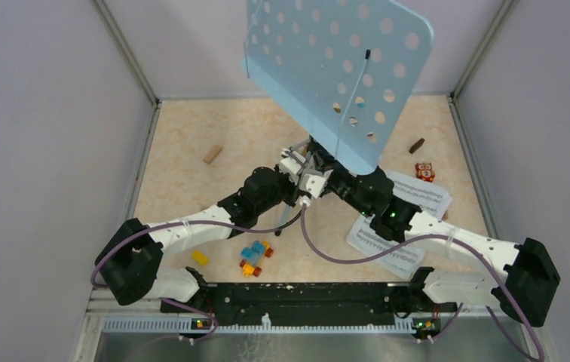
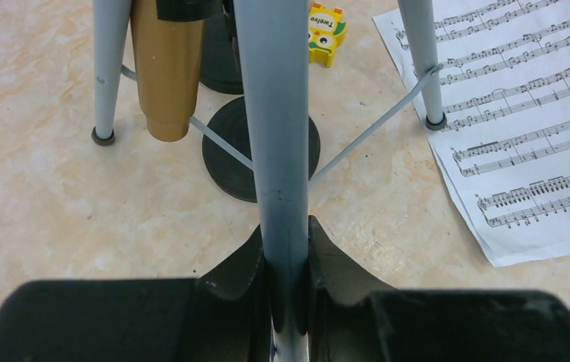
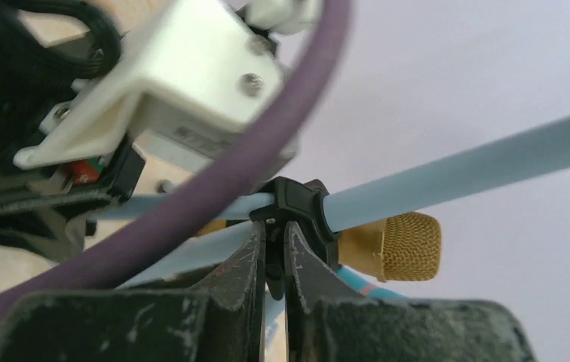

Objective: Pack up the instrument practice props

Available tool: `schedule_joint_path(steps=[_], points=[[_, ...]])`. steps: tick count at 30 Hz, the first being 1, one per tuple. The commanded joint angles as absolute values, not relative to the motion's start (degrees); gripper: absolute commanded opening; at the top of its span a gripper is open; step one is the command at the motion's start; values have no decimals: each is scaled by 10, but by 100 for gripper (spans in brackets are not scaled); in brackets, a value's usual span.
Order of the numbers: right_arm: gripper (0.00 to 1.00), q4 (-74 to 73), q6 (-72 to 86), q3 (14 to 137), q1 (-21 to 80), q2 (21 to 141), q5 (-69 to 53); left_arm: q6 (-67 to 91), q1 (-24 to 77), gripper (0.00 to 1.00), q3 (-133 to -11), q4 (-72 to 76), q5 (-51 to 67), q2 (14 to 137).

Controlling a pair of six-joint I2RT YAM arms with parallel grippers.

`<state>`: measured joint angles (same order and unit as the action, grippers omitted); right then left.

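Observation:
The pale-blue perforated music rack stands tilted on its tripod at the back of the table. My left gripper is shut on one of its pale-blue tubes low down. Two other legs stand on the table. My right gripper is shut on the black clamp on the rack's pole. A gold microphone hangs just behind that clamp, and its body shows beside a black round base. White sheet-music pages lie at the right.
A colourful toy-block car and a yellow block lie near the front. A wooden block is at the left, a dark block and an owl toy at the right. Walls enclose three sides.

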<state>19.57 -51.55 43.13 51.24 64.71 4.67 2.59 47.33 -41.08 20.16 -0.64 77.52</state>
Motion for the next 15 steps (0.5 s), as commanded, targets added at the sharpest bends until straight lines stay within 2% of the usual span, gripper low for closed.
schedule_joint_path(steps=[1,10,12,15], points=[[0,4,-679,400,598,674,-62,-20,498,0,-433,228,76,803],[1,-52,-859,387,600,675,91,-16,500,0,-437,222,81,818],[12,-32,-849,379,601,663,112,-15,501,0,-437,222,80,819],[59,21,-761,374,603,619,104,-18,501,0,-436,221,74,821]])
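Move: The right fingers are already shut on the black clamp knob of the music stand, right at their tips. The gold microphone's middle is about 7 cm ahead of that hand, roughly 1 cm to its right and 5 cm lower; the sheet music lies some 28 cm right, 3 cm back and 28 cm below. The left hand already grips the stand's pale tube, with the knob about 12 cm above it, 1 cm ahead and 2 cm right. The right hand goes on twisting the black knob, rolling counter-clockwise as seen from behind the hand by about 35 degrees while easing some 2 cm down and a little right and back, then at the very end its fingers part and come free of the knob. The left hand keeps its shut hold on the pale tube below and gives way about 1.5 cm to the right with it. ##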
